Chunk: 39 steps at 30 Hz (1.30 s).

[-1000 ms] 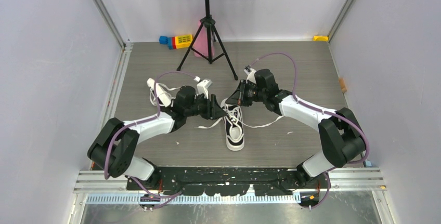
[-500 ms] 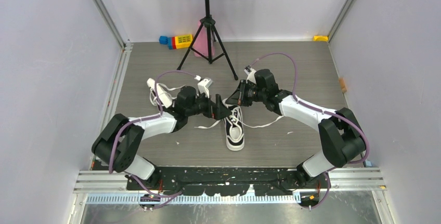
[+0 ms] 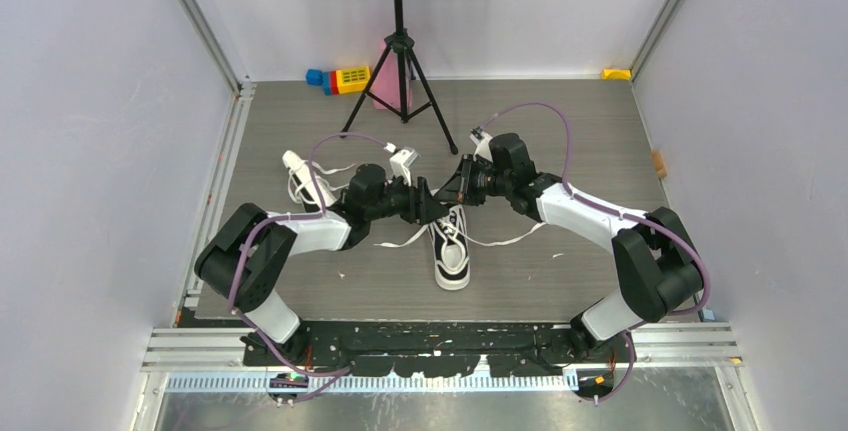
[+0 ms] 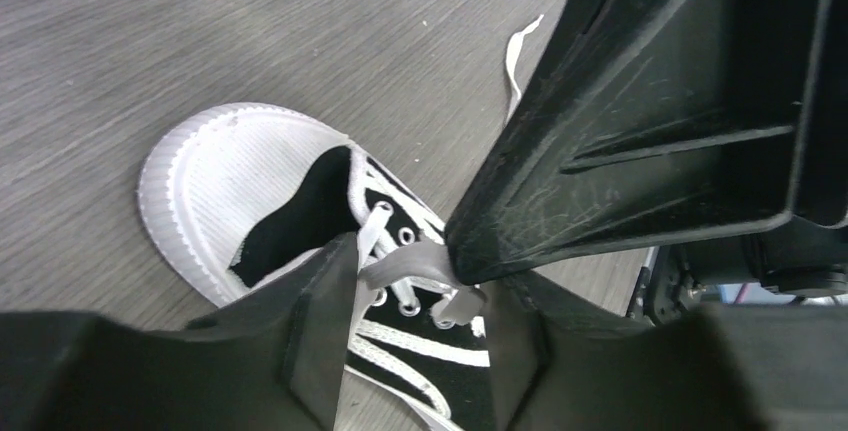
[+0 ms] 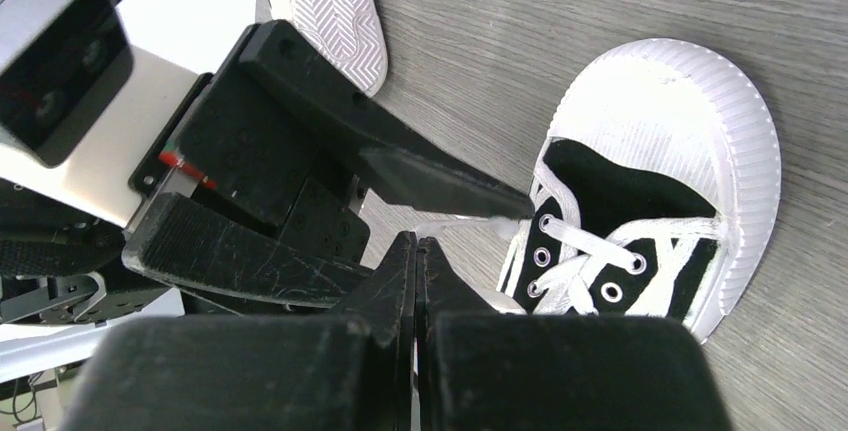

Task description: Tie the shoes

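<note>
One of the shoes (image 3: 452, 247) stands mid-table with its white toe cap (image 4: 200, 186) toward the back. Its lacing also shows in the right wrist view (image 5: 640, 241). The other shoe (image 3: 303, 179) lies on its side at the left, sole showing (image 5: 325, 1). My right gripper (image 3: 453, 194) (image 5: 416, 246) is shut on a white lace (image 4: 415, 266) just above the eyelets. My left gripper (image 3: 432, 203) (image 4: 415, 321) meets it there, jaws apart, with that lace crossing the gap between its fingers (image 4: 320, 321).
A black music stand on a tripod (image 3: 398, 61) stands at the back, with coloured blocks (image 3: 340, 78) and a pink object (image 3: 383, 86) beside it. Loose lace ends (image 3: 510, 236) trail on the floor either side of the shoe. Walls close in both sides.
My left gripper has moved right to the shoe's lacing, up against the right gripper's tips, and its jaws have opened. The right arm has stayed still, shut.
</note>
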Motion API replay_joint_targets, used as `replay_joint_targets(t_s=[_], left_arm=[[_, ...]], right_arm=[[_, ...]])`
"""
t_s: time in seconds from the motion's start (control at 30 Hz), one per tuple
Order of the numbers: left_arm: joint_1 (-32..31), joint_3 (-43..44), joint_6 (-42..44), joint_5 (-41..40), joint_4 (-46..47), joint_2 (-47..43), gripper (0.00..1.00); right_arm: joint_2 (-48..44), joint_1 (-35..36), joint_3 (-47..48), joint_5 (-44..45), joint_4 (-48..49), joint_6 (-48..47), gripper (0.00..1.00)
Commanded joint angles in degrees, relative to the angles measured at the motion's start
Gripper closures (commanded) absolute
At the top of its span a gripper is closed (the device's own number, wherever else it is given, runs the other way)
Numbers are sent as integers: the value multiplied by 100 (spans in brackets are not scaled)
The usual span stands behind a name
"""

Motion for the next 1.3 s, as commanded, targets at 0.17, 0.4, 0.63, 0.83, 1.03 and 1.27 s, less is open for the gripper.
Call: replay_joint_targets(t_s=[0.17,0.4,0.63,0.83,1.03,1.27], left_arm=[[-87,-7,192,232,548,-176,67],[-90,-138,169,358,798,-20,44],[-83,-17,220,549,887,110,53],[-84,-55,236,646,908,188,51],[-85,-105,302,632,798,111,55],[-85,-293,453,496,498,-170,70]], right_arm=[[-295,26,4,0,29,39,100],[-392,26,-9,-30,-51,40,100],[-449,26,-17,-14,-137,-5,100],[-442,26,-14,-15,-124,8,100],[-464,26,-48,2,-120,4,100],[-488,26,-108,114,-78,12,100]])
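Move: The white lace loop, clamped in the right hand's fingertips, already reaches between the left hand's parted fingers, about 1 cm to the left hand's right and 1 cm above its point. The black shoe's middle lies some 6 cm back of the left hand, 2 cm to its right and 6 cm below. The lace's loose stretch on that side lies about 9 cm left and 6 cm back of the left hand, 10 cm down. The lace loop stays pinched in the shut right fingers, which ease up and back under 1 cm. Around it the half-open left fingers narrow, reopen and narrow again to about a third open, while the left hand draws back about 1.5 cm and 1 cm right over the shoe's lacing, rising slightly then sinking back, turning some 5 degrees clockwise. ##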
